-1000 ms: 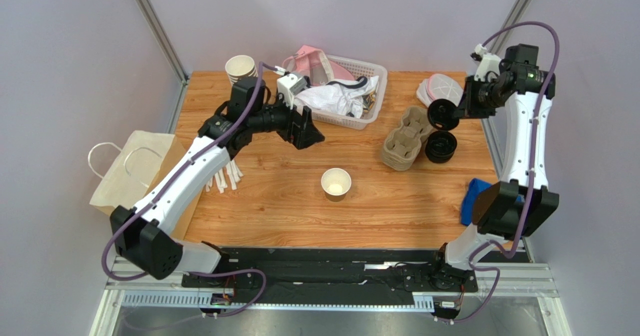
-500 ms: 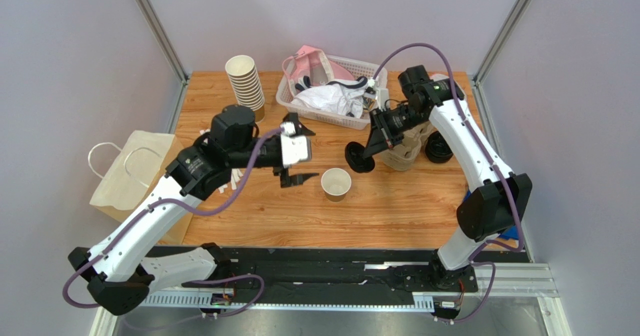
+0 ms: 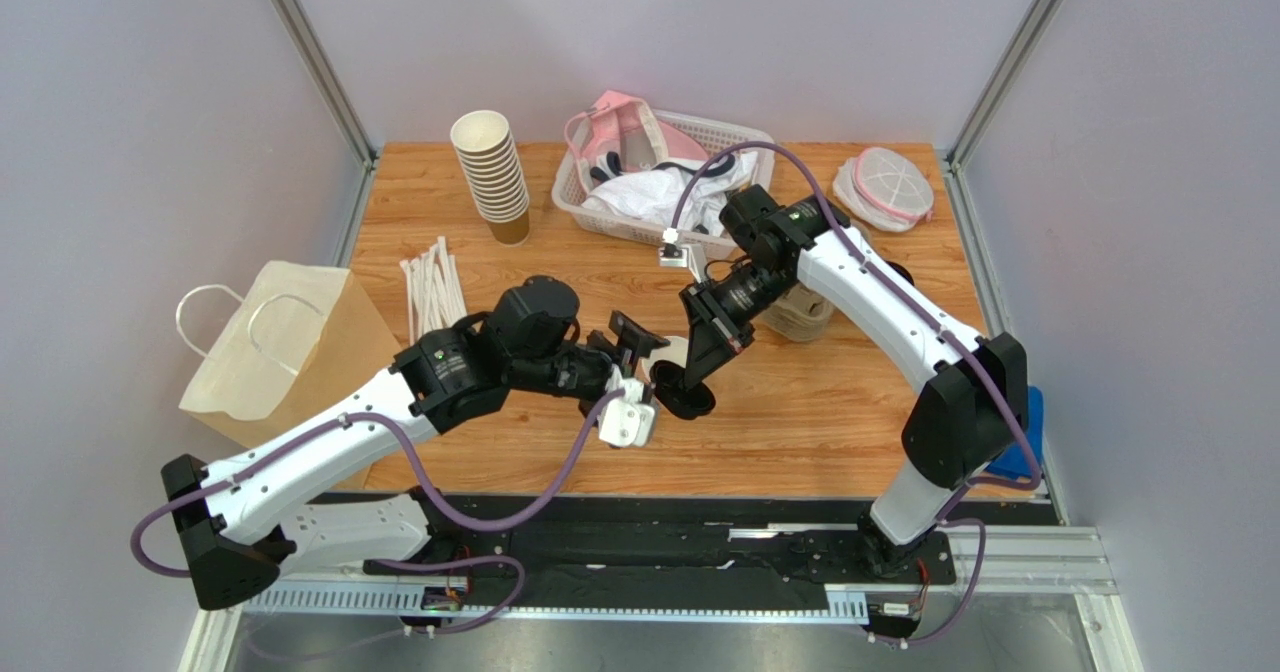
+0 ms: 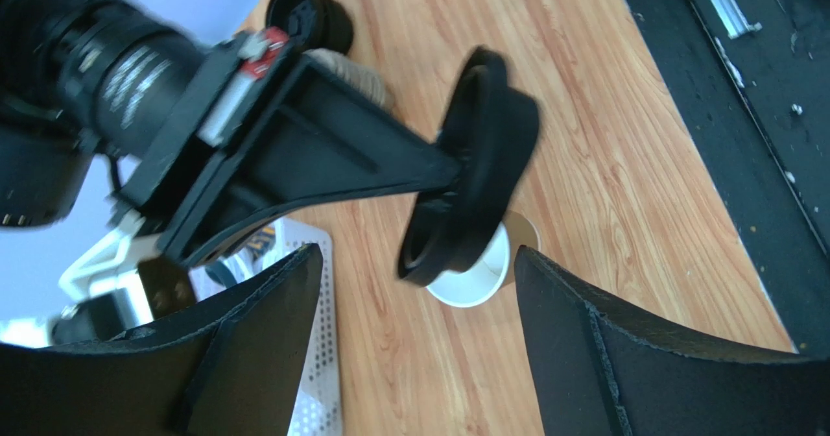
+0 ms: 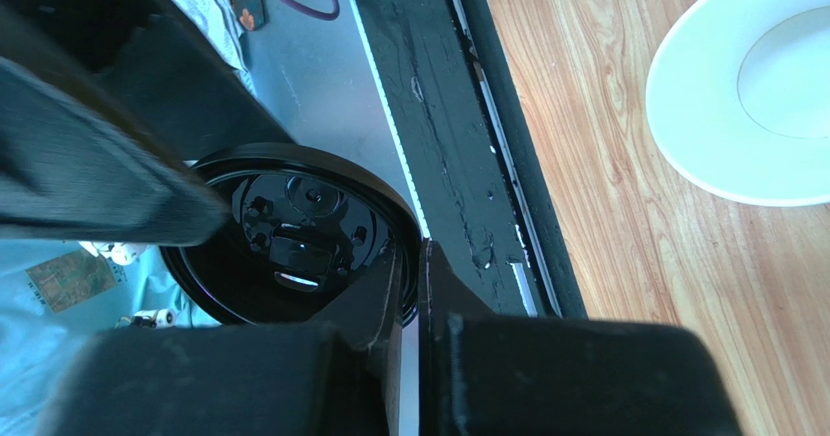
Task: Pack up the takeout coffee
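The takeout coffee cup (image 3: 670,354), a small brown paper cup, white inside, stands lidless near the table's middle. My right gripper (image 3: 703,357) is shut on the rim of a round black lid (image 3: 691,396), which it holds tilted just over the cup's near-right edge. In the left wrist view the lid (image 4: 474,178) hangs above the cup (image 4: 475,278). My left gripper (image 4: 417,258) is open, high at the cup's left, fingers on either side of it and apart from it. The right wrist view shows the lid's (image 5: 292,232) underside and the cup (image 5: 750,95).
A stack of lidless paper cups (image 3: 493,177) and a white basket (image 3: 661,192) of packets stand at the back. Wooden stirrers (image 3: 431,285) and a paper bag (image 3: 278,350) lie left. A pulp cup carrier (image 3: 807,317) sits behind the right arm, clear lids (image 3: 887,185) back right.
The right arm swung from the back right to the centre, carrying the lid over the cup. The left arm moved to the cup's left side.
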### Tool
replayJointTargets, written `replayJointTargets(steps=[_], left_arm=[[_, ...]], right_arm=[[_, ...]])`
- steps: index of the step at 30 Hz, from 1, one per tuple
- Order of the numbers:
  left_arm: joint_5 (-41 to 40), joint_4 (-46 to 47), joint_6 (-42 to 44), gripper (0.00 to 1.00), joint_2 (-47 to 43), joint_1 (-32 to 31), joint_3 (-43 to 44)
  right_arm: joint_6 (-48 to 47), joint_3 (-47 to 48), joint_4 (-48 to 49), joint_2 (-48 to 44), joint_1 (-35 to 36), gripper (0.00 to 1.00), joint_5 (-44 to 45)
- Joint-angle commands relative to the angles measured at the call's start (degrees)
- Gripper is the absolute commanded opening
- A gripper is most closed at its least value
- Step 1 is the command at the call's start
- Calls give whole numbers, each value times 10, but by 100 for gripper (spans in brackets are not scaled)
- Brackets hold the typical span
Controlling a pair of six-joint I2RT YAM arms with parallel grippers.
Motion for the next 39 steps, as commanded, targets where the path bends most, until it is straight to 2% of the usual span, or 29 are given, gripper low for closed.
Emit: replayJointTargets(steps=[1, 4, 7, 8, 10, 11, 12, 13, 14, 15, 16, 17, 18, 19, 21, 22, 26, 27, 30, 31, 33, 34, 35, 39], left_arm=[[19, 16, 102, 80, -25, -20, -31], [17, 16, 106, 75, -25, -26, -35], [18, 18, 76, 61, -15, -27, -22], [18, 18, 62, 53, -12, -27, -18], [16, 24, 6, 43, -4, -27, -3], [14, 24, -14, 32, 0, -27, 3], [8, 22, -34, 26, 6, -27, 16], [5, 18, -56, 21, 8, -27, 22], [2, 12, -90, 11, 10, -27, 27], [0, -3, -111, 7, 14, -27, 35], [-1, -12, -129, 3, 16, -27, 39], [0, -22, -168, 0, 18, -27, 43], [3, -42, -188, 0, 19, -27, 53], [5, -51, -207, 0, 20, -26, 58], [16, -76, -269, 0, 20, -25, 76], [23, -82, -291, 0, 20, -22, 82], [78, -77, -418, 0, 20, 16, 97], [91, -62, -479, 0, 22, 27, 98], [133, -29, -561, 0, 37, 68, 101], [145, -15, -626, 0, 40, 79, 99], [187, 46, -692, 0, 47, 120, 78], [199, 70, -757, 0, 48, 135, 67], [208, 93, -779, 0, 50, 143, 46], [245, 178, -860, 0, 76, 178, 2]], right_arm=[[-13, 14, -40, 5, 6, 4, -35], [-17, 25, -48, 10, 18, 4, -34], [-20, 20, -48, 8, 36, 4, -29], [-21, 19, -47, 7, 40, 4, -24], [-23, 16, -47, 6, 47, 6, -19], [-23, 16, -48, 3, 48, 6, -19], [-24, 16, -48, -5, 48, 8, -15], [-24, 20, -48, -9, 48, 12, -8], [-23, 24, -48, -15, 47, 15, 10], [-21, 28, -50, -23, 47, 17, 18], [-21, 43, -53, -29, 40, 26, 24], [-22, 50, -56, -32, 33, 31, 30], [-22, 60, -59, -36, 24, 37, 29], [-22, 81, -65, -40, -1, 51, 32], [-23, 105, -67, -45, -32, 62, 35], [-21, 114, -67, -51, -70, 69, 32], [-2, 177, -58, -66, -159, 83, 19], [18, 183, -47, -73, -173, 84, 25], [64, 170, 37, -129, -206, 95, 94], [70, 161, 81, -143, -205, 100, 117], [84, 124, 127, -188, -206, 100, 167], [99, 108, 171, -201, -205, 100, 181], [108, 96, 190, -214, -206, 100, 208], [135, 39, 261, -264, -182, 100, 227]])
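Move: Between the arms, the black lid hangs from the right hand's closed fingertips, its middle some 3 cm to that hand's left, 2 cm back and 2 cm below. From the open left hand it lies about 5 cm to the right, 2 cm back and 3 cm lower. The cup stands on the table, 4 cm ahead, 5 cm right and 17 cm below the left hand. The drink carrier is roughly 20 cm ahead, 19 cm right and 19 cm below the right hand. Sinking about 2 cm and drawing slightly back, the left hand closes on the lid's rim while the right still pinches it and eases some 2 cm back and left. The right fingers then open wide and withdraw up, right and forward, by well over 15 cm, towards the drink carrier. Keeping its pinch, the left lifts about 5 cm, rolls some 70 degrees about its own fingers and finishes coming forward. ##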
